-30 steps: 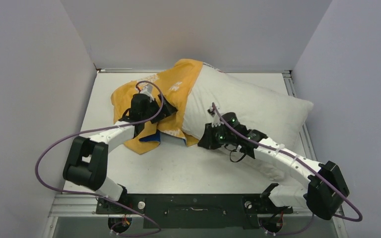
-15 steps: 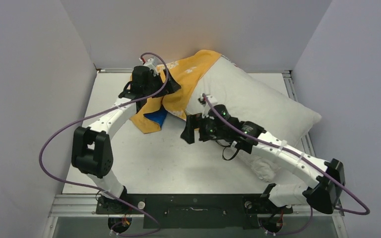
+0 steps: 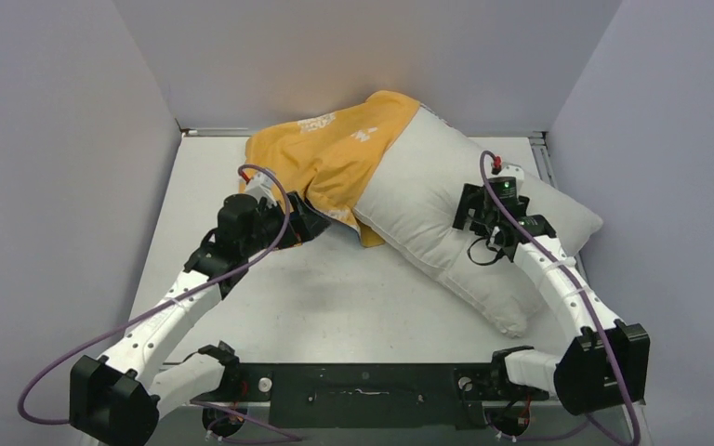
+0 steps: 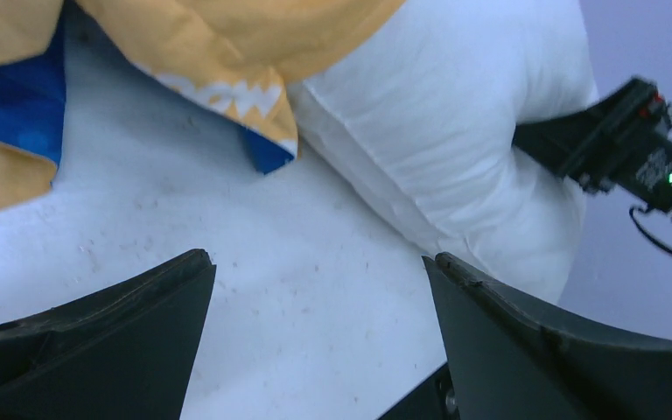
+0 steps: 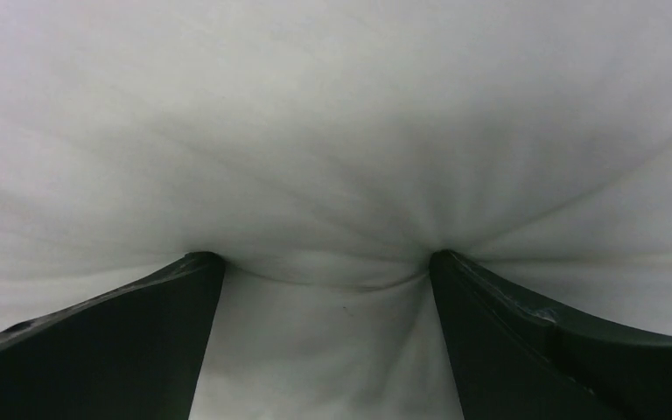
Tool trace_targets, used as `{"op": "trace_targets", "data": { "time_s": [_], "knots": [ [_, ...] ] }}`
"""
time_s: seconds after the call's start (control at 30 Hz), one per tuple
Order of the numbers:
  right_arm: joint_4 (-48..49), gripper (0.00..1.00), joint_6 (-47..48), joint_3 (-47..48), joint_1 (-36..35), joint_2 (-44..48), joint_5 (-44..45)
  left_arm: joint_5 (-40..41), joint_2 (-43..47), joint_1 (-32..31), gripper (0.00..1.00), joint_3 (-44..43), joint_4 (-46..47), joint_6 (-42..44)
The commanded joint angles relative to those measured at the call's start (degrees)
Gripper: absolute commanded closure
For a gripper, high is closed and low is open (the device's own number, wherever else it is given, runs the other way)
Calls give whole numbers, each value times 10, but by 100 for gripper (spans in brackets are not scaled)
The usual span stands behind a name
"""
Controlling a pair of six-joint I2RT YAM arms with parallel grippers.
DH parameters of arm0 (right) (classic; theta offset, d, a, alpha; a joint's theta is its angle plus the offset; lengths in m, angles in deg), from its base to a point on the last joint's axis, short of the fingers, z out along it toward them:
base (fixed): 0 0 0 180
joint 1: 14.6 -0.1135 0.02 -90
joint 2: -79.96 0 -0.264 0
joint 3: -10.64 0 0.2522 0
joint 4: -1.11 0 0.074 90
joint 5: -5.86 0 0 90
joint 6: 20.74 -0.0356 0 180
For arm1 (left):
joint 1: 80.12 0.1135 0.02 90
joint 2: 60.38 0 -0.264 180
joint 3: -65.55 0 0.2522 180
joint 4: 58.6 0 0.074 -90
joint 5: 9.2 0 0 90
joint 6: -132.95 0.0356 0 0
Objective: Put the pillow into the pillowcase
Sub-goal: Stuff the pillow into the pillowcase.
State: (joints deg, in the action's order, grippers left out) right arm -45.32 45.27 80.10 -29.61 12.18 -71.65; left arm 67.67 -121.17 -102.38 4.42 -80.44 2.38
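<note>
The off-white pillow [image 3: 428, 204] lies diagonally from the back wall to the right front. The orange-yellow pillowcase [image 3: 335, 153] covers its far left end. My left gripper [image 3: 314, 223] is open just in front of the case's lower hem, touching neither. In the left wrist view only table shows between the fingers of my left gripper [image 4: 315, 258], with the pillowcase [image 4: 227, 35], its blue inside showing, and the pillow [image 4: 437, 131] beyond. My right gripper [image 3: 469, 209] is on top of the pillow's middle. In its own view the right gripper [image 5: 325, 255] is open, fingertips dented into the pillow [image 5: 332, 131].
The white table [image 3: 335, 297] is walled at the back, left and right. The pillow's far end leans against the back wall. Purple cables loop off both arms. A metal rail [image 3: 548, 167] runs along the table's right edge.
The left gripper has stayed open and drawn back toward me. The right gripper has opened and swung right onto the pillow's top. The cased end now rests higher at the wall.
</note>
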Motion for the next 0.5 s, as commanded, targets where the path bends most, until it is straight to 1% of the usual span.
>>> {"op": "trace_targets", "data": {
  "time_s": [0.0, 0.03, 0.07, 0.1, 0.13, 0.17, 0.2, 0.3, 0.37, 0.4, 0.47],
  "knots": [
    [37, 25, 39, -49, 81, -66, -248, -15, 46, -43, 4, 56, 29, -57],
    [52, 46, 38, -59, 86, -72, -295, -18, 50, -51, 4, 71, 36, -63],
    [66, 66, 30, -68, 86, -75, -340, -17, 53, -57, 4, 82, 44, -70],
    [93, 79, 18, -80, 85, -73, -382, -15, 52, -63, 4, 96, 53, -75],
    [112, 90, 1, -92, 81, -71, -426, -16, 48, -66, 4, 109, 67, -82],
    [127, 94, -16, -100, 72, -67, -457, -16, 42, -67, 4, 120, 82, -89],
    [140, 95, -34, -105, 57, -61, -474, -18, 35, -67, 4, 131, 102, -94],
    [172, 95, -97, -108, -9, -38, -483, -16, 18, -67, 5, 149, 132, -101],
    [231, 95, -164, -122, -52, -18, -494, -17, 11, -67, 5, 149, 138, -99],
    [264, 95, -216, -129, -70, -9, -500, -17, 12, -67, 5, 147, 136, -98],
    [319, 95, -276, -134, -127, 7, -486, -13, 21, -67, 5, 136, 121, -85]
  ]
}}
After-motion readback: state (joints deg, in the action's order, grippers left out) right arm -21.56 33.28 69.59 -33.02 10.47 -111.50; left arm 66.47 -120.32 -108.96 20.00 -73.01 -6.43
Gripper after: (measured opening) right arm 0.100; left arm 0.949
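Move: The open right fingers already sit in the bare white pillow, whose middle is right under them, about 3 cm down. From there the pillowcase mouth is roughly 19 cm to the left and 14 cm ahead, and the pillow's near corner some 28 cm back and 12 cm to the right. From the raised left hand, the pillow's middle lies about 37 cm right, 3 cm ahead and 10 cm below; the mouth is some 18 cm right and 17 cm ahead. Sink the right fingers about 2 cm deeper while shutting them on the pillow fabric, then drag that pinch some 14 cm left and slightly back, rolling the wrist left side up and swinging it about 25 degrees counter-clockwise. Meanwhile lower the wide-open left gripper about 9 cm, drawing back from the pillowcase and tipping down a little. ##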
